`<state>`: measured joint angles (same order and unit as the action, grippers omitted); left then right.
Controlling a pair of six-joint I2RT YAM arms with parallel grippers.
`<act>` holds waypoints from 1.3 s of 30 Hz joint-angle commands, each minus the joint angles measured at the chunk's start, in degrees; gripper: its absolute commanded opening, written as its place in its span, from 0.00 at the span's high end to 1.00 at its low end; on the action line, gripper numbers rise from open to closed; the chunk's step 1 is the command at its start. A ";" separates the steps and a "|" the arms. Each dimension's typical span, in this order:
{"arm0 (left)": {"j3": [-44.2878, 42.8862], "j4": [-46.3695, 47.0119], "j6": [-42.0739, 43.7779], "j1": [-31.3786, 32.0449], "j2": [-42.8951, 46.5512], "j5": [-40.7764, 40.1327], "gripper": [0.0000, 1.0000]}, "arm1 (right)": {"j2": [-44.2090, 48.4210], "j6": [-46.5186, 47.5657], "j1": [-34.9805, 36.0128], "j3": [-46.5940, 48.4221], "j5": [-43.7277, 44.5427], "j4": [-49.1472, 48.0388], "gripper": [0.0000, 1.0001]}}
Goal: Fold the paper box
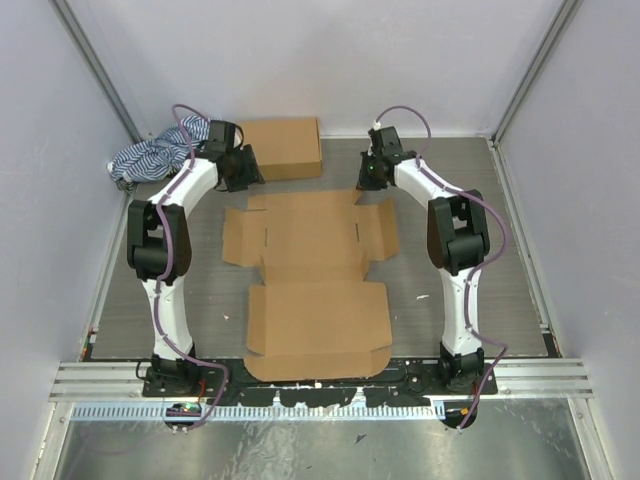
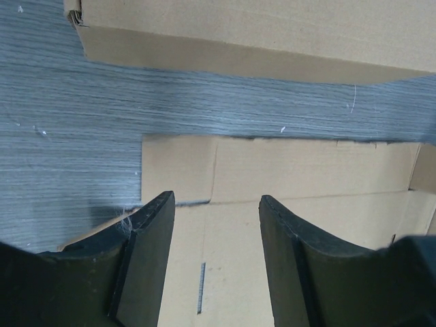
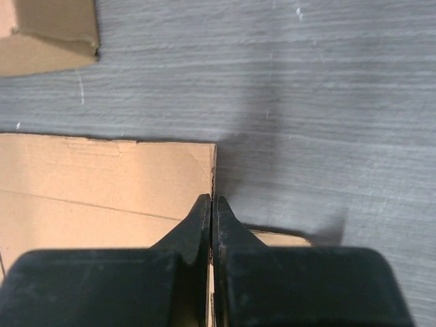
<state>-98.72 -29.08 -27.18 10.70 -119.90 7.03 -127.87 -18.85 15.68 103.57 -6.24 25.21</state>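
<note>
The paper box (image 1: 315, 280) lies unfolded and flat on the grey table, a brown cardboard blank with flaps on all sides. My left gripper (image 1: 243, 176) hovers over its far left corner. In the left wrist view that gripper (image 2: 216, 199) is open, with only flat cardboard (image 2: 306, 170) showing between the fingers. My right gripper (image 1: 368, 182) is at the far right corner. In the right wrist view it (image 3: 212, 199) is shut on the upright right edge of a cardboard flap (image 3: 102, 177), whose corrugated edge runs between the jaws.
A closed cardboard box (image 1: 282, 147) stands at the back of the table, just beyond the blank; its side shows in the left wrist view (image 2: 259, 34). A striped blue and white cloth (image 1: 145, 160) lies in the back left corner. Walls enclose the table.
</note>
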 commanded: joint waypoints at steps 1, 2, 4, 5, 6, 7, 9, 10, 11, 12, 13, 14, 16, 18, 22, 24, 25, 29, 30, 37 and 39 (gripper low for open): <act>1.58 0.39 0.77 -0.35 3.22 0.88 0.41 | 7.64 1.82 0.02 -6.03 -3.51 -3.82 0.99; 2.21 0.76 0.73 -0.40 3.91 0.88 0.40 | 9.16 2.00 0.04 -7.97 -4.10 -5.31 0.99; 3.57 1.47 0.50 -0.44 5.20 0.95 0.40 | 12.46 2.32 0.04 -12.50 -5.21 -9.27 0.99; 4.36 2.00 0.40 -0.42 5.82 1.11 0.40 | 14.55 2.43 0.04 -15.40 -5.84 -12.17 0.99; 5.21 2.90 0.23 -0.42 6.43 1.23 0.40 | 16.63 2.57 -0.01 -18.64 -6.41 -15.02 0.99; 5.96 3.43 0.13 -0.42 6.96 1.30 0.40 | 18.56 2.78 0.01 -21.40 -6.74 -17.63 0.99; 7.03 3.68 0.19 -0.47 7.65 1.37 0.40 | 21.78 3.46 0.00 -25.67 -7.29 -20.90 0.99; 7.51 3.86 0.20 -0.49 7.88 1.53 0.40 | 23.21 3.86 0.04 -28.11 -7.64 -22.25 0.99; 8.34 4.14 0.27 -0.51 8.18 1.64 0.40 | 25.12 3.98 0.03 -30.06 -7.88 -23.81 0.99; 9.03 4.53 0.35 -0.50 8.57 1.75 0.40 | 25.96 4.12 0.05 -31.65 -7.97 -25.37 0.99; 9.67 4.86 0.37 -0.50 8.92 1.76 0.40 | 27.73 4.28 0.07 -32.84 -7.99 -26.57 0.99; 10.43 5.26 0.37 -0.57 9.23 1.83 0.40 | 28.98 4.34 0.11 -34.01 -7.78 -27.63 0.99; 11.81 6.36 0.37 -0.64 10.18 2.11 0.40 | 31.52 4.56 0.02 -36.42 -8.22 -30.95 0.99; 13.03 7.58 0.29 -0.70 10.90 2.50 0.40 | 33.19 4.76 0.06 -37.38 -8.52 -32.85 0.99; 15.39 10.42 0.20 -0.83 12.84 2.99 0.41 | 34.49 5.43 0.05 -36.96 -8.82 -32.67 0.99; 16.73 12.02 0.20 -0.81 13.94 3.11 0.41 | 34.62 5.56 0.00 -36.50 -8.91 -32.13 0.99; 17.06 12.32 0.27 -0.83 14.33 3.46 0.41 | 34.62 5.58 -0.01 -36.17 -8.80 -31.58 0.99; 18.63 13.30 0.57 -0.99 15.79 4.21 0.41 | 34.93 5.49 0.05 -35.97 -8.59 -31.00 0.99; 19.28 13.73 0.55 -1.11 16.26 4.33 0.41 | 34.97 5.43 0.03 -35.98 -8.41 -30.81 0.99; 22.56 19.43 -0.15 -2.75 17.31 10.71 0.45 | 34.71 5.32 0.01 -35.31 -7.70 -29.80 0.99; 22.46 19.43 0.73 -3.98 16.56 13.39 0.46 | 34.78 5.31 0.01 -35.14 -7.65 -29.72 0.99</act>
<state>-76.77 -13.32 -27.24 8.67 -103.74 14.17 -95.72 -14.22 15.68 66.00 -14.15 -2.85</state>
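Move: The right hand already has the sheet's far right corner between its shut fingers, about 5 cm above the table. The paper box sheet's middle lies some 20 cm back and 10 cm to its left; the right side flap is 8 cm back and 3 cm to its right, and the closed box 10 cm ahead and 17 cm left. From the open left hand the sheet's middle is some 20 cm back, 13 cm right and 8 cm below; the sheet's far left corner is almost straight beneath, about 7 cm down. Still pinching the sheet's far right corner, the right hand drags it back towards the base by about 8 cm, then lifts it roughly 10 cm while the fingers tip up some 20 degrees, and holds there. The left hand, open and holding nothing, draws back about 4 cm and then rises 3 cm. ##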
